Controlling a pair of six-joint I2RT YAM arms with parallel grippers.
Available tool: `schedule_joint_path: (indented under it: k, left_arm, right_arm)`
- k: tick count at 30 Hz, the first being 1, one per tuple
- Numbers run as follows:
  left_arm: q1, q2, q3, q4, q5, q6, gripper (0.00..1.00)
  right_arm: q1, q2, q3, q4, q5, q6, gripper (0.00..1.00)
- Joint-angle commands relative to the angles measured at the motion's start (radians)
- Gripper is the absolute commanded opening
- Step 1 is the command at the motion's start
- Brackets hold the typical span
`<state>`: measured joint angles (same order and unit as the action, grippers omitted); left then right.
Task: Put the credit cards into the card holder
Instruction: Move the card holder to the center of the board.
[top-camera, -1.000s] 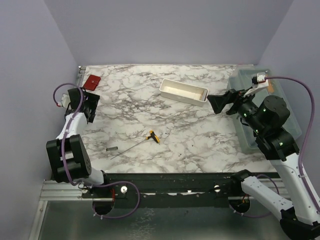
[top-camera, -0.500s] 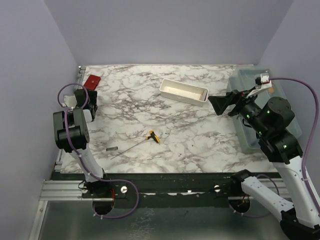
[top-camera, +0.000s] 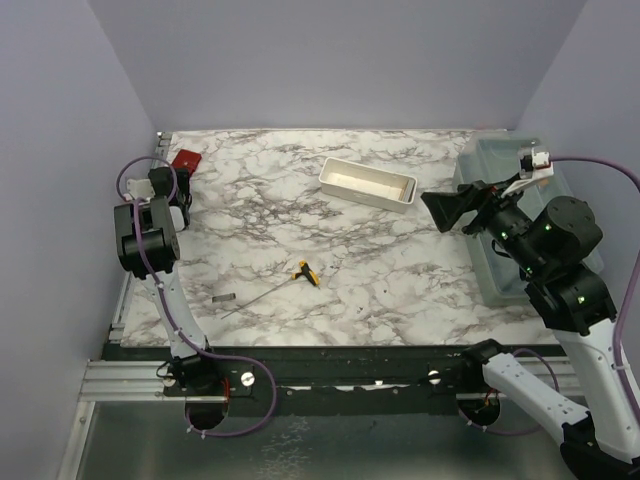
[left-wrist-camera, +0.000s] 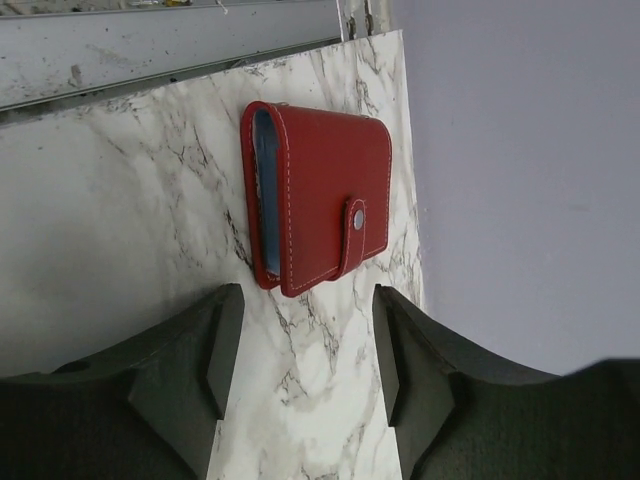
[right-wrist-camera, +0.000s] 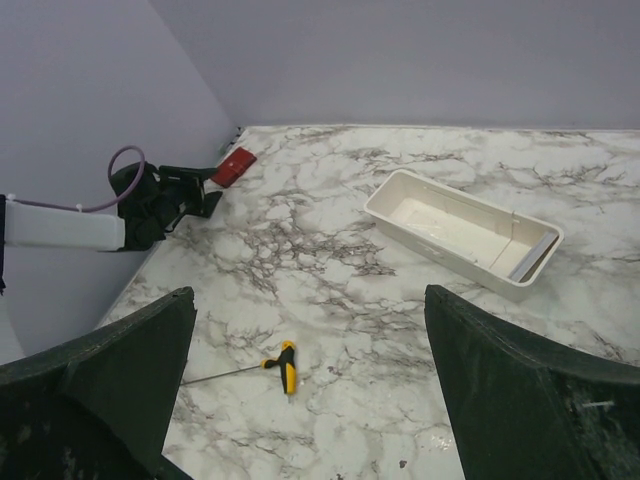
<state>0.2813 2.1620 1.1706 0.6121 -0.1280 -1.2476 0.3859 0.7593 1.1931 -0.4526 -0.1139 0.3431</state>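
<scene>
The card holder (top-camera: 184, 159) is a small red wallet, snapped shut, lying in the table's far left corner next to the wall. In the left wrist view the card holder (left-wrist-camera: 320, 195) shows a strip of blue lining along its left edge. My left gripper (top-camera: 174, 180) sits just short of it. Seen from its wrist, the left gripper (left-wrist-camera: 306, 300) is open with only bare marble between the fingers. My right gripper (top-camera: 445, 208) hangs high over the right side, and the right gripper (right-wrist-camera: 309, 295) is wide open and empty. The credit cards are out of view.
A long white tray (top-camera: 367, 183) stands at the back middle. A yellow-handled thin tool (top-camera: 306, 272) lies mid-table, a small grey piece (top-camera: 223, 297) to its left. A clear bin (top-camera: 488, 160) lines the right edge. Walls close in on the left and the back.
My left arm has swung forward and brought its gripper up to the card holder, with the jaws narrowed somewhat. The right gripper drifted slightly right.
</scene>
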Motion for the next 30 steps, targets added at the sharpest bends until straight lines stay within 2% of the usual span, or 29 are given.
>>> schedule_joint_path:
  k: [1, 5, 12, 15, 20, 25, 30]
  left_arm:
    - [0.007, 0.081, 0.045, -0.037, -0.007, -0.027, 0.58]
    - [0.007, 0.118, 0.090, -0.043, -0.019, 0.003, 0.47]
    - [0.007, 0.148, 0.132, -0.056, 0.005, 0.044, 0.16]
    - [0.004, 0.122, 0.129, -0.064, 0.038, 0.086, 0.07]
    - [-0.001, 0.024, 0.048, -0.067, 0.094, 0.089, 0.00]
    - [-0.027, -0.123, -0.101, -0.067, 0.156, 0.006, 0.00]
    - [-0.132, -0.283, -0.273, -0.066, 0.172, -0.062, 0.00]
  right_arm:
    - [-0.004, 0.009, 0.028, -0.031, -0.001, 0.011, 1.00]
    - [-0.004, 0.019, 0.029, -0.032, 0.000, 0.019, 1.00]
    - [-0.004, 0.045, 0.024, -0.031, 0.000, 0.036, 1.00]
    - [-0.004, 0.067, 0.016, -0.030, -0.005, 0.036, 1.00]
    - [-0.004, 0.106, -0.005, -0.021, 0.002, 0.009, 1.00]
    - [-0.004, 0.167, -0.027, -0.018, 0.011, -0.027, 1.00]
    - [-0.004, 0.257, -0.048, -0.021, -0.034, -0.042, 1.00]
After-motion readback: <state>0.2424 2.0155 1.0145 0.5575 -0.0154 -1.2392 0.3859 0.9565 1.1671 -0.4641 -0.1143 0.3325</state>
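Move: The card holder lies flat about 7 cm straight ahead of the left hand, its middle some 2 cm lower. Well off to the right are the white tray, roughly 58 cm right and 2 cm nearer the base, and the yellow-handled tool, some 40 cm right and 28 cm back. From the raised right hand the card holder is about 39 cm ahead, 61 cm left and 38 cm below. Ease the left gripper forward and down about 2 cm while closing it, so the fingertips pinch the card holder's upper cover at its near corner. Then, keeping the pinch, draw back and to the right about 6 cm each way, rising some 2 cm. Meanwhile lower the open right hand about 7 cm and reach 5 cm forward over the board, tipping its fingers down. ##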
